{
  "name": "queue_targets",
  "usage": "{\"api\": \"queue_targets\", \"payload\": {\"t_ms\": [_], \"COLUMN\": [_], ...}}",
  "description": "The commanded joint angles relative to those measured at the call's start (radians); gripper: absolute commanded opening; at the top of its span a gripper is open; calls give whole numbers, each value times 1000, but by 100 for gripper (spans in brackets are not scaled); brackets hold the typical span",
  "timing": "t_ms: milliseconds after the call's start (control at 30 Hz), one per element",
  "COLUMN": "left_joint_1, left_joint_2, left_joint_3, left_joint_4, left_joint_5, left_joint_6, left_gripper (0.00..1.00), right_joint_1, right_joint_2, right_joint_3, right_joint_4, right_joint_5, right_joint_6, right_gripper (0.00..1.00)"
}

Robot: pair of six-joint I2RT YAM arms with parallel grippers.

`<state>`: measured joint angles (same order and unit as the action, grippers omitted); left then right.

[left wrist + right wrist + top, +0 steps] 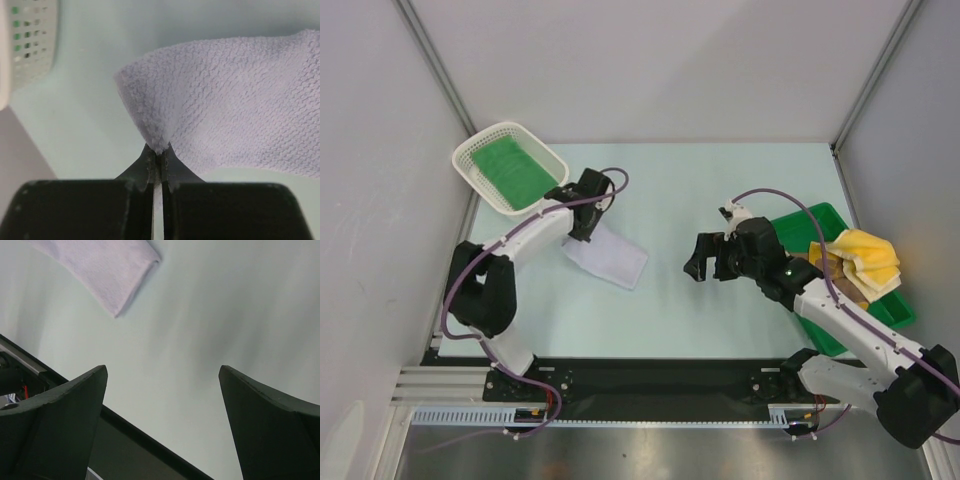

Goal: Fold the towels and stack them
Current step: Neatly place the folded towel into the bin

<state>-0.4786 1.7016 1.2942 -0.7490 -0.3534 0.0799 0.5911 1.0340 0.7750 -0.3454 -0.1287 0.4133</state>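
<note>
A white towel (610,258) lies folded on the table left of centre, and my left gripper (582,224) is shut on the middle of its short left edge. In the left wrist view the pinched edge of this white towel (225,115) rises into the closed tips of my left gripper (160,151). My right gripper (708,262) hovers open over bare table right of centre, holding nothing; its wrist view shows the right gripper (162,372) spread wide with the white towel (105,267) at upper left. A green towel (510,170) lies in the white basket (480,150). Yellow-cream (868,257) and tan-brown (835,268) towels sit in the green tray (820,215).
The white mesh basket stands at the far left corner of the table. The green tray sits at the right edge under the right arm. Grey walls enclose three sides, and a black rail (650,380) runs along the near edge.
</note>
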Motion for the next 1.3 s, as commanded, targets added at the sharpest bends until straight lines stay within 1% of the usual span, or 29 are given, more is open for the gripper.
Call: {"api": "queue_targets", "payload": {"t_ms": [0, 33, 67, 100, 133, 167, 333, 367, 500, 533, 600, 633, 667, 933, 1000, 1033, 1267], "left_joint_1": [104, 138, 150, 159, 169, 193, 317, 336, 356, 365, 374, 380, 385, 474, 474, 503, 544], "left_joint_2": [-26, -33, -36, -39, -46, -48, -10, 25, 99, 105, 127, 136, 145, 249, 274, 285, 426], "left_joint_3": [95, 103, 105, 91, 80, 68, 138, 169, 252, 258, 266, 263, 263, 335, 358, 361, 399], "left_joint_4": [7, 40, 66, 103, 181, 215, 341, 355, 413, 462, 500, 560, 585, 698, 724, 746, 907], "left_joint_5": [-128, -127, -133, -186, -199, -190, -78, -84, -133, -151, -148, -157, -168, -136, -128, -122, -116], "left_joint_6": [122, 141, 199, 237, 279, 341, 353, 382, 457, 468, 527, 552, 593, 627, 650, 662, 699], "left_gripper": [0, 0, 0, 0, 0, 1, 0, 0, 0, 1, 0, 0, 0, 0, 0, 0, 0], "right_joint_1": [-10, -17, -22, -28, -36, -40, -59, -62, -68, -70, -77, -79, -82, -109, -116, -119, -122], "right_joint_2": [26, 44, 50, 60, 81, 89, 161, 188, 254, 265, 296, 304, 313, 337, 337, 337, 360], "right_joint_3": [38, 46, 52, 59, 66, 78, 104, 113, 139, 142, 148, 150, 149, 145, 145, 148, 158], "right_joint_4": [23, 29, 35, 43, 48, 52, 104, 112, 131, 134, 143, 146, 149, 143, 144, 146, 142], "right_joint_5": [-5, -20, -25, -29, -35, -41, -89, -94, -104, -107, -114, -121, -123, -126, -126, -124, -124], "right_joint_6": [-25, -37, -42, -48, -60, -67, -77, -83, -102, -106, -108, -111, -111, -128, -128, -126, -128], "right_gripper": [100, 100, 100, 100, 100, 100, 100, 100, 100, 100, 100, 100, 100, 100, 100, 100, 100]}}
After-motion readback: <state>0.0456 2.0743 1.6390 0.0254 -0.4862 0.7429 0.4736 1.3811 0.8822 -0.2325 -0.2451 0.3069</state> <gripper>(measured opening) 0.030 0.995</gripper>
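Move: The white basket-like bin is centred about 20 cm ahead of the left hand and 18 cm to its left, its middle some 5 cm lower. The green towel lies inside it, about 20 cm ahead, 17 cm left and 7 cm below. The folded white towel, already pinched at a corner, trails some 4 cm back and 6 cm to the right. From the right hand the bin lies about 28 cm ahead and 49 cm left, roughly 11 cm lower. The folded white towel, its corner still pinched in the left fingers, is carried left and forward over the bin's near rim, some 33 cm in all, rising about 10 cm on the way and then staying nearly level. The left wrist swings the fingers up and outward, roughly 40 degrees. The right hand, empty and wide open, eases about 6 cm forward and 5 cm down over bare table. ##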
